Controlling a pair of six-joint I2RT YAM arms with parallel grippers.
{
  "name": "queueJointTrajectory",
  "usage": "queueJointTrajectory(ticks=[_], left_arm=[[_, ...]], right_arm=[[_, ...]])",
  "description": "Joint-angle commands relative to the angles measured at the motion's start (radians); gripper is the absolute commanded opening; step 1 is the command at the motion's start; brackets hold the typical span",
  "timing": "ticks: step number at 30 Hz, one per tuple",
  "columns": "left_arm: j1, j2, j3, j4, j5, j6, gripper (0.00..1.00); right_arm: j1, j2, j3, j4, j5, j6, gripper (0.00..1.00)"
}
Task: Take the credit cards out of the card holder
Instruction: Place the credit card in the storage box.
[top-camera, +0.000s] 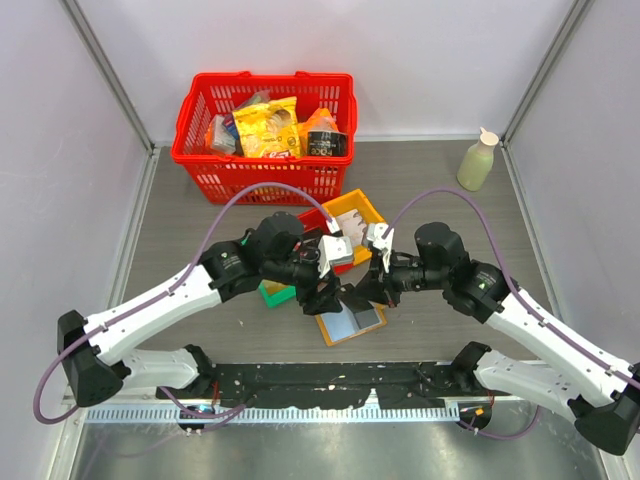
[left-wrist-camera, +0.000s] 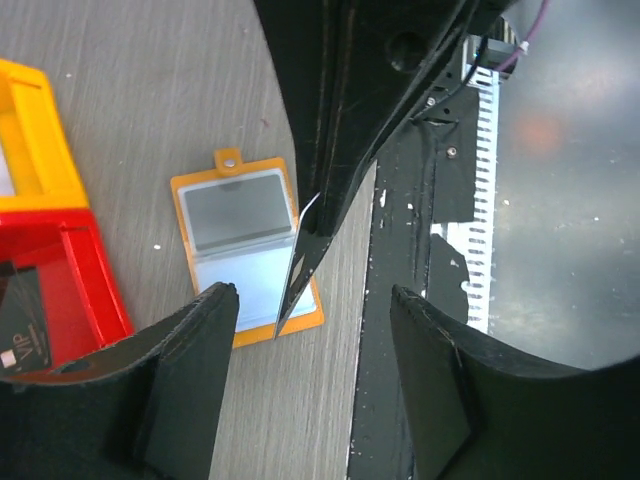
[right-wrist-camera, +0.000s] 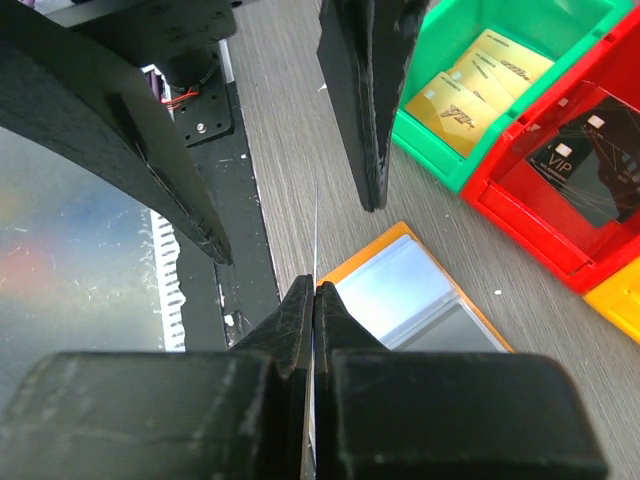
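Observation:
The card holder (left-wrist-camera: 245, 245) lies open and flat on the table, tan-orange with grey clear sleeves and a small tab; it also shows under both grippers as the card holder (top-camera: 352, 322) and the card holder (right-wrist-camera: 420, 295). My right gripper (right-wrist-camera: 314, 285) is shut on one credit card (right-wrist-camera: 316, 215), seen edge-on as a thin pale line above the holder. My left gripper (left-wrist-camera: 315, 320) is open, with its fingers (right-wrist-camera: 365, 100) either side of that card and not touching it. In the left wrist view, the right gripper's pointed tips hang over the holder's near corner.
A green bin (right-wrist-camera: 480, 75) holds gold cards and a red bin (right-wrist-camera: 590, 160) holds a black card, with a yellow-orange bin (top-camera: 355, 212) behind them. A red basket (top-camera: 263, 130) of groceries stands at the back, and a pale bottle (top-camera: 477, 160) at the back right.

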Motion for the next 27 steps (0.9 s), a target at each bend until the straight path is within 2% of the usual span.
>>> queueJointTrajectory(ticks=[1, 4, 6, 7, 9, 11, 12, 13, 14, 15, 16, 19, 24, 27], left_arm=[[0.002, 0.03, 0.041, -0.014, 0.107, 0.052, 0.62], [0.002, 0.05, 0.053, -0.017, 0.136, 0.054, 0.39], [0.002, 0.061, 0.057, -0.022, 0.163, 0.052, 0.16], [0.002, 0.064, 0.057, -0.023, 0.17, 0.052, 0.01], [0.002, 0.059, 0.044, -0.013, 0.153, 0.04, 0.0], [0.008, 0.041, 0.016, 0.018, 0.116, 0.009, 0.0], [0.014, 0.032, -0.005, 0.047, 0.092, -0.012, 0.0], [0.022, 0.016, -0.028, 0.081, 0.052, -0.056, 0.0], [0.037, -0.001, -0.06, 0.12, -0.003, -0.09, 0.0], [0.057, -0.019, -0.093, 0.172, -0.077, -0.171, 0.0], [0.077, -0.034, -0.123, 0.217, -0.181, -0.249, 0.0], [0.164, -0.068, -0.183, 0.303, -0.399, -0.459, 0.0], [0.224, -0.047, -0.223, 0.331, -0.664, -0.772, 0.0], [0.234, 0.008, -0.223, 0.351, -0.738, -0.926, 0.0]], right_arm=[[0.009, -0.014, 0.004, 0.051, -0.061, -0.061, 0.01], [0.009, -0.005, 0.004, 0.042, -0.065, -0.07, 0.01], [0.009, -0.003, 0.004, 0.03, -0.056, -0.081, 0.01], [0.009, -0.005, 0.0, 0.025, -0.046, -0.081, 0.01], [0.009, -0.014, -0.011, 0.037, -0.032, -0.073, 0.01], [0.009, -0.038, -0.026, 0.059, 0.017, -0.042, 0.08], [0.009, -0.045, -0.031, 0.065, 0.039, -0.013, 0.19], [0.009, -0.057, -0.039, 0.077, 0.097, 0.004, 0.25], [0.007, -0.064, -0.04, 0.082, 0.137, 0.037, 0.34], [0.009, -0.075, -0.045, 0.091, 0.21, 0.062, 0.39], [0.009, -0.081, -0.048, 0.094, 0.261, 0.114, 0.53], [0.009, -0.104, -0.059, 0.099, 0.405, 0.186, 0.73], [0.009, -0.156, -0.117, 0.146, 0.5, 0.273, 0.81], [0.007, -0.187, -0.149, 0.157, 0.585, 0.387, 0.82]])
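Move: The black card stands upright between the hands, gripped by the right; its middle is some 2 cm to the right of the open left hand and 1 cm below it, level fore and aft, and about 2 cm left of the right hand. Seen from the left hand, the red box is about 17 cm ahead, 4 left and 19 below; the green box 13 ahead and 13 left; the yellow box 21 ahead and 4 right; the card holder lies almost beneath, 2 ahead, 3 right, 21 down. The black card changes hands: the left fingers shut on it while nearly in place, then the right fingers open and release it. The left hand carries it forward some 14 cm, also left and a little down, towards the red box, swinging counter-clockwise about 60 degrees; the empty right hand backs off forward and to its right about 5 cm, turning clockwise. ##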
